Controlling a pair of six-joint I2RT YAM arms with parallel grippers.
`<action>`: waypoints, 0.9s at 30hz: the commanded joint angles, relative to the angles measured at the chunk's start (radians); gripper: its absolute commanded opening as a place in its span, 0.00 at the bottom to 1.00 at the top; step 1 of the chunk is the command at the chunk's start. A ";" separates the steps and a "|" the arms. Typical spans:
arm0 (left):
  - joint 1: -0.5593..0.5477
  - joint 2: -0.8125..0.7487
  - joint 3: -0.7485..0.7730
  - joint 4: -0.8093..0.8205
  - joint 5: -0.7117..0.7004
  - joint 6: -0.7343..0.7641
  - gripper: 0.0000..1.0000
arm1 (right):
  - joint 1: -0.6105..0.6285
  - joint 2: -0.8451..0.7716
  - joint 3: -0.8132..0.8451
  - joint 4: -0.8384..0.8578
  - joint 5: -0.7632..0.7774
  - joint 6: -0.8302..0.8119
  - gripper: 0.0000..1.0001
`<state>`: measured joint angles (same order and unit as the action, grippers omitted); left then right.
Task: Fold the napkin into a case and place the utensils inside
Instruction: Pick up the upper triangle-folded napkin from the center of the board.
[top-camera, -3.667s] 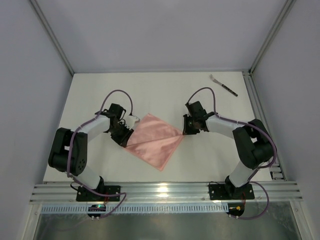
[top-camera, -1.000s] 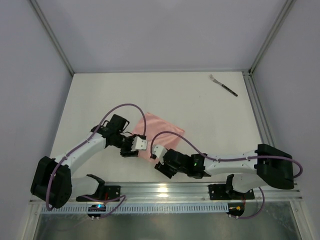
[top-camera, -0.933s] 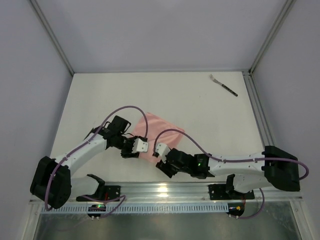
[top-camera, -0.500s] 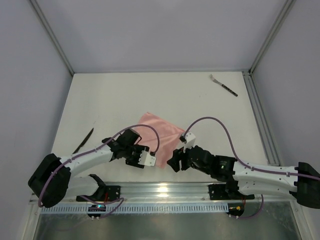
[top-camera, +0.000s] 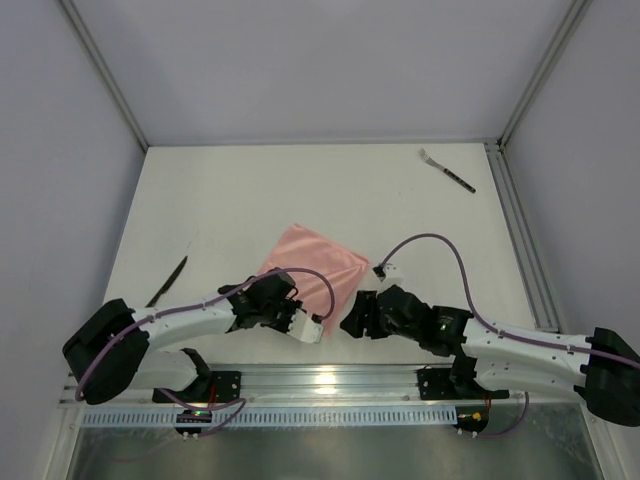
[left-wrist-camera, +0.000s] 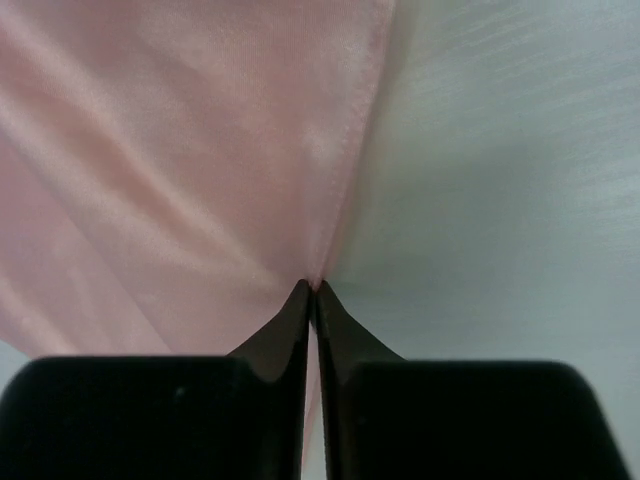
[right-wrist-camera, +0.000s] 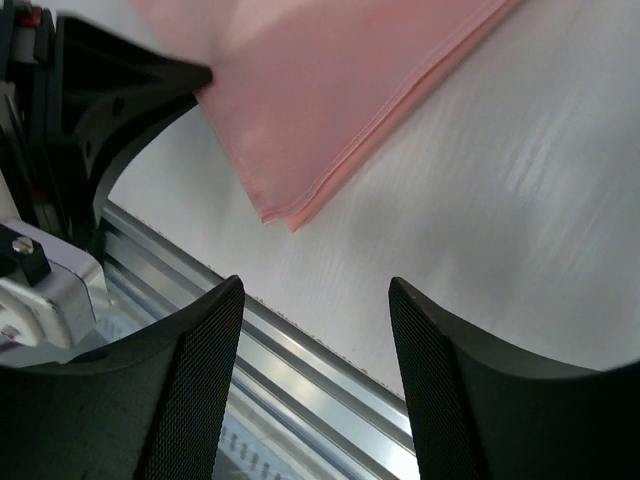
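The salmon-pink napkin (top-camera: 312, 262) lies folded over on the white table, its layered edges showing in the right wrist view (right-wrist-camera: 330, 90). My left gripper (top-camera: 318, 322) is at the napkin's near corner, shut on the cloth's edge (left-wrist-camera: 180, 150), with pink fabric pinched between its dark fingertips (left-wrist-camera: 300, 310). My right gripper (top-camera: 352, 318) hovers open just right of that corner, with nothing between its fingers (right-wrist-camera: 205, 340). The fork (top-camera: 447, 170) lies at the far right of the table, away from both grippers. No case has been formed.
The aluminium rail (top-camera: 330, 380) runs along the near table edge, close under both grippers (right-wrist-camera: 300, 370). A thin dark sliver (top-camera: 168, 282) lies on the table by the left arm. Frame posts stand at the far corners.
Both arms have swung toward the near edge. The left gripper has moved to the napkin's near corner and shut on it. The right gripper has shifted toward the near edge and opened.
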<state>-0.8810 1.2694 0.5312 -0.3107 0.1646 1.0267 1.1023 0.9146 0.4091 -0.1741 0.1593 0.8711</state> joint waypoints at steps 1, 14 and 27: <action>-0.006 0.036 -0.019 -0.018 -0.002 -0.032 0.00 | -0.073 -0.009 -0.015 0.019 -0.075 0.184 0.64; -0.006 0.008 0.197 -0.212 0.102 -0.223 0.00 | -0.088 -0.017 0.098 0.068 -0.003 -0.008 0.65; 0.000 0.079 0.312 -0.333 0.147 -0.272 0.00 | 0.323 -0.097 0.022 0.274 0.282 -1.170 0.65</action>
<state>-0.8829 1.3384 0.7773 -0.5976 0.2714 0.7845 1.3785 0.8524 0.4458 0.0227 0.3546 0.0319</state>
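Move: The folded napkin's near-left edge is already between the left fingertips; its middle lies about 8 cm ahead of that hand, 4 cm to its right and 1 cm below, and its near corner some 6 cm back, 7 cm to the right and 1 cm below. From the open right hand, that near corner is roughly 6 cm left, 1 cm back and 7 cm below, and the napkin's middle 12 cm ahead, 10 cm left and 7 cm below. The napkin's edge stays pinched as the left fingers finish shutting; that hand lifts it about 4 cm while easing right, then draws it back some 2 cm. The empty right hand dips slightly beside the near corner, then rises well above its starting height and shifts left, rolling about 50 degrees around its finger line with fingers still open. ##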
